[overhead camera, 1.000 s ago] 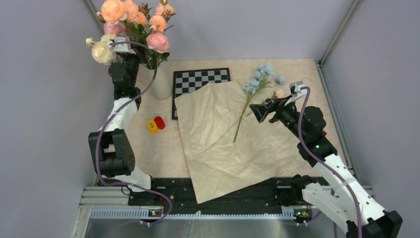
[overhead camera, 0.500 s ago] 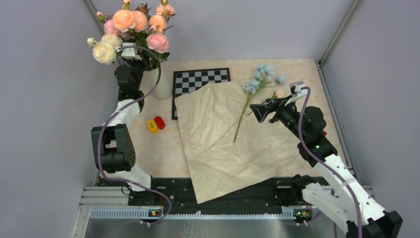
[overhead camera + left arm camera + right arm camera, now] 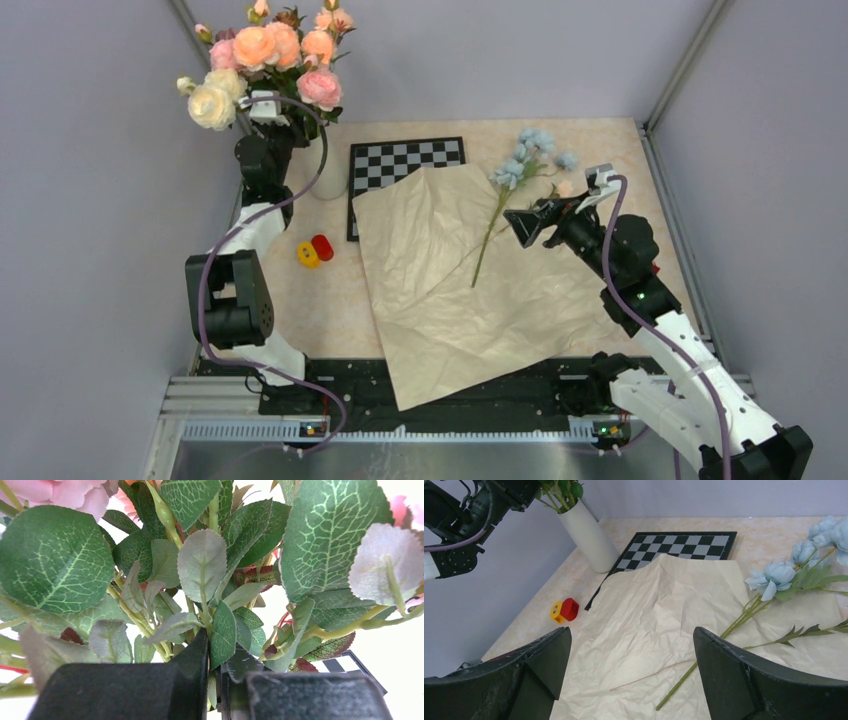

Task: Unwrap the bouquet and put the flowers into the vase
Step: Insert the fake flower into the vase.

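The bouquet lies unwrapped: its peach paper [image 3: 460, 280] is spread flat on the table. The flowers [image 3: 525, 160], pale blue blooms on thin green stems [image 3: 724, 630], lie across the paper's far right part. The white vase [image 3: 330, 175] stands at the far left beside the chessboard, with a bunch of cream, pink and peach roses [image 3: 270, 55] rising from its mouth. My left gripper [image 3: 214, 645] is among the rose leaves just above the vase [image 3: 586, 535], shut on a green stem and leaf. My right gripper [image 3: 522, 228] hovers open over the paper, right of the flower stem, holding nothing.
A chessboard [image 3: 405, 165] lies at the back, partly under the paper. A small red and yellow object [image 3: 314, 250] sits on the table left of the paper. Walls and metal frame posts close in both sides. The paper's near corner overhangs the black strip between the arm bases.
My left gripper has moved down, staying among the roses above the vase. The right arm, the paper and the blue flowers have not moved.
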Action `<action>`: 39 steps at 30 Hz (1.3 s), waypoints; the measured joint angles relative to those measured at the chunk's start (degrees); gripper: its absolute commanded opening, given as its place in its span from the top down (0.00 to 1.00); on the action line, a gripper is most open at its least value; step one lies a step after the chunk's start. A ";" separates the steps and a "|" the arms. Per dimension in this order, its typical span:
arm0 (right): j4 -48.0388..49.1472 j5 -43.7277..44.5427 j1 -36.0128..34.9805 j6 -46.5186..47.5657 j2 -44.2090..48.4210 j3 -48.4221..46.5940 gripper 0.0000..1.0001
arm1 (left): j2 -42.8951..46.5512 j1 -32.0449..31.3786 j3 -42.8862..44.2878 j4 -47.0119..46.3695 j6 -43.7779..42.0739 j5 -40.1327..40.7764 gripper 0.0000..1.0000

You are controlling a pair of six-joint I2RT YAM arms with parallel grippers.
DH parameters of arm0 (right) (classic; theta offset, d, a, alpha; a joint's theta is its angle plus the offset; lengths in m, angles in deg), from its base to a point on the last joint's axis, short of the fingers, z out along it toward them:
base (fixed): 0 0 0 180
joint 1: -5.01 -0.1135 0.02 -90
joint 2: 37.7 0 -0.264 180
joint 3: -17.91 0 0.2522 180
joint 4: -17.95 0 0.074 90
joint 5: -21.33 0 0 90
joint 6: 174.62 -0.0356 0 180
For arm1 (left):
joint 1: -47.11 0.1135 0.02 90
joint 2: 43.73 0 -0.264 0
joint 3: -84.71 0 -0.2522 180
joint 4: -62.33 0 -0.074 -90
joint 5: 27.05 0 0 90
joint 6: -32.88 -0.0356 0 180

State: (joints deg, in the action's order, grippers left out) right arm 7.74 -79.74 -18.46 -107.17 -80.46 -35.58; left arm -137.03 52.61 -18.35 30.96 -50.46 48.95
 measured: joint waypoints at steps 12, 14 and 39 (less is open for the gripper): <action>0.22 -0.02 0.00 -0.02 0.04 0.44 0.06 | 0.02 -0.31 -1.46 1.68 -0.44 0.00 0.64; 0.04 -0.02 0.00 -0.02 0.04 0.85 0.06 | 0.17 -0.31 -2.21 1.86 -0.52 -0.02 0.59; -0.26 0.02 0.00 -0.11 1.51 1.60 0.08 | 14.69 -0.68 -8.24 10.82 6.80 -2.10 0.07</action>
State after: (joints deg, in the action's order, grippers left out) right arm 7.47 -79.72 -18.46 -107.28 -78.95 -33.98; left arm -122.34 51.93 -26.59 41.78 -43.66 46.85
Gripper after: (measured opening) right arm 0.934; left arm 0.889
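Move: The left hand is in the stems just above the vase: the vase's middle is about 4 cm ahead, 2 cm left and some 20 cm below, its mouth only 8 or so below. The chessboard's middle lies roughly 16 cm to that hand's right and 4 ahead; the red and yellow blocks about 12 cm back and 4 left, both some 31 below. From the idle right hand the vase is roughly 27 cm ahead, 42 left, 18 below. Down first, about 3 cm at the vase mouth, the left hand lets go of the flower stem as its fingers spread from nearly shut; then it draws back about 6 cm from the vase, climbing again to its starting height, slightly to the right, the fingers still opening to nearly wide and the wrist tilting and rolling a few degrees. ##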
